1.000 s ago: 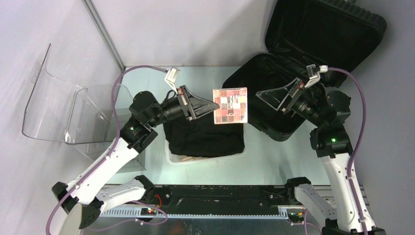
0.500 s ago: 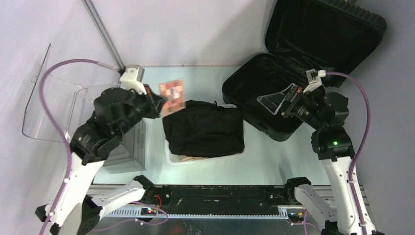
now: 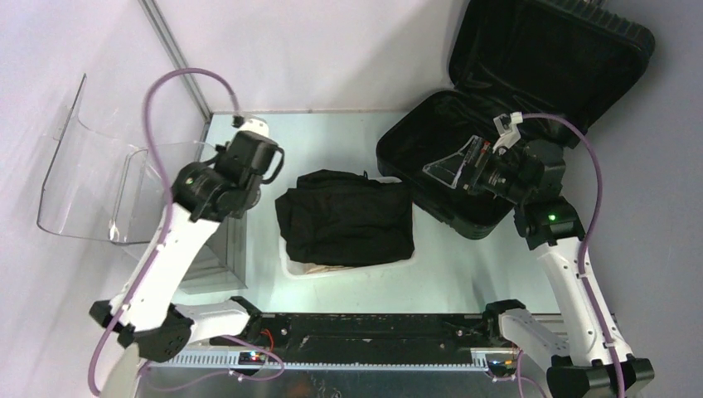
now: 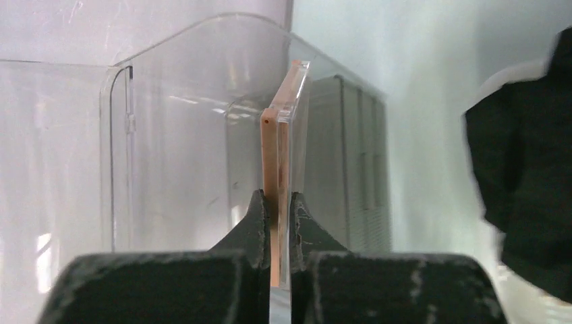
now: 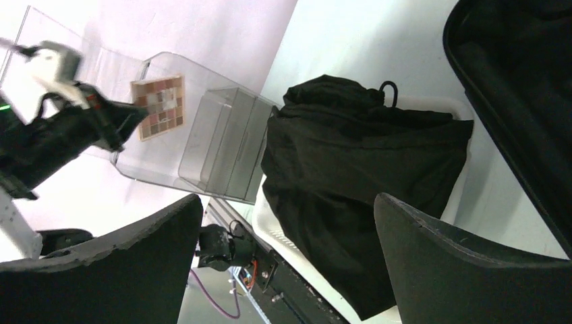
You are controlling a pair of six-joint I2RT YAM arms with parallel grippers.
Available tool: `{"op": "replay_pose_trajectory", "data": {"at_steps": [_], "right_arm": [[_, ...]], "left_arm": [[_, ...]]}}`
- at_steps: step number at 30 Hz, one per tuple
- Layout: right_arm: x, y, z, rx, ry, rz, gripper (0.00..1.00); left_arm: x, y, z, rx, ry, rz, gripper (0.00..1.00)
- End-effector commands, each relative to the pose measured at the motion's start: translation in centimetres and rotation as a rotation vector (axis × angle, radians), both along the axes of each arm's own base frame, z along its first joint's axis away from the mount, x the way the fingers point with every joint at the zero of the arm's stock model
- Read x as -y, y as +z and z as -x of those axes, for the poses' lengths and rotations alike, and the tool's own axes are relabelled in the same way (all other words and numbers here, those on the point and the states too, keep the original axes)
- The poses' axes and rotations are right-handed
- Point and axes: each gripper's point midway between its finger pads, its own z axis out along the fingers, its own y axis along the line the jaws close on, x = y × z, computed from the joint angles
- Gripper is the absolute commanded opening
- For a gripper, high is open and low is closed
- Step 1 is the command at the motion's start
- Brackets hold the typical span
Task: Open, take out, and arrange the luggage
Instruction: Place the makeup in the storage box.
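The black hard-shell luggage (image 3: pixel 530 75) lies open at the back right, lid upright, its fabric-lined base (image 3: pixel 419 137) showing. Its rim shows in the right wrist view (image 5: pixel 512 135). My left gripper (image 4: pixel 277 202) is shut on a thin pink and brown checkered palette (image 4: pixel 283 135), seen edge-on, held upright over the clear acrylic organizer (image 4: pixel 175 135). The right wrist view shows the palette's face (image 5: pixel 158 106) at the left gripper's fingertips (image 5: pixel 131 116). In the top view the left wrist (image 3: pixel 244 162) hides the palette. My right gripper (image 3: pixel 452 170) is open and empty above the luggage's front edge.
A black folded garment (image 3: pixel 346 217) lies in a white plastic basket (image 3: pixel 292 267) at the table's middle. The clear organizer (image 3: pixel 124 191) stands at the left, partly off the table. A metal post (image 3: pixel 178 62) rises at the back left.
My left arm has swung left with the palette, from the table's middle to over the clear organizer, its wrist turned downward. My right gripper has drifted slightly left, still open.
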Motion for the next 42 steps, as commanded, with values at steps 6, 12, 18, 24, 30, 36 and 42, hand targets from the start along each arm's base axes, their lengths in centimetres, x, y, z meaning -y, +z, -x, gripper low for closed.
{"op": "replay_pose_trajectory", "data": {"at_steps": [6,12,18,24,30,36,42], "right_arm": [[-1.6,4.0,1.0,0.101,0.056,-0.071,1.0],[-1.5,4.0,1.4,0.102,0.048,-0.065,1.0],[-1.3,4.1,1.8,0.108,0.048,-0.036,1.0],[-0.8,3.5,2.1,0.106,0.031,-0.002,1.0],[-0.7,3.9,2.3,0.125,0.024,0.0,1.0],[0.2,2.1,2.5,0.106,-0.002,0.079,1.0],[0.9,1.3,2.7,0.094,-0.038,0.118,1.0]], "left_arm": [[-6.8,-3.0,1.3,-0.219,0.228,-0.328,0.0],[-8.5,-4.6,0.8,-0.273,0.275,-0.447,0.0],[-10.7,-9.3,0.8,-0.354,0.325,-0.466,0.0],[-10.9,-11.1,0.2,-0.414,0.316,-0.435,0.0],[-10.6,-14.3,0.7,-0.499,0.29,-0.412,0.0],[-10.9,-15.3,1.2,-0.507,0.287,-0.395,0.04],[-10.8,-14.3,1.0,-0.48,0.29,-0.377,0.39]]}}
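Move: The makeup is already pinched in the left hand. The open storage box it is bound for has its middle about 12 cm to that hand's left, 2 cm back and some 21 cm below. The box's raised clear lid stands roughly 11 cm farther left than that middle and 2 cm farther out. The black bag in the white bin lies about 21 cm right of this hand, 4 cm back and 28 cm down. From the right hand the box is some 47 cm left, 4 cm back and 20 cm below. The makeup, held upright between the left fingertips, is carried left and down into the open storage box: about 11 cm left while sinking, then nearly straight down, some 16 cm lower in all. The wrist swings the fingers round by some 40 degrees, from pointing mostly forward to mostly left and down, and at the bottom they begin to open around the makeup. ##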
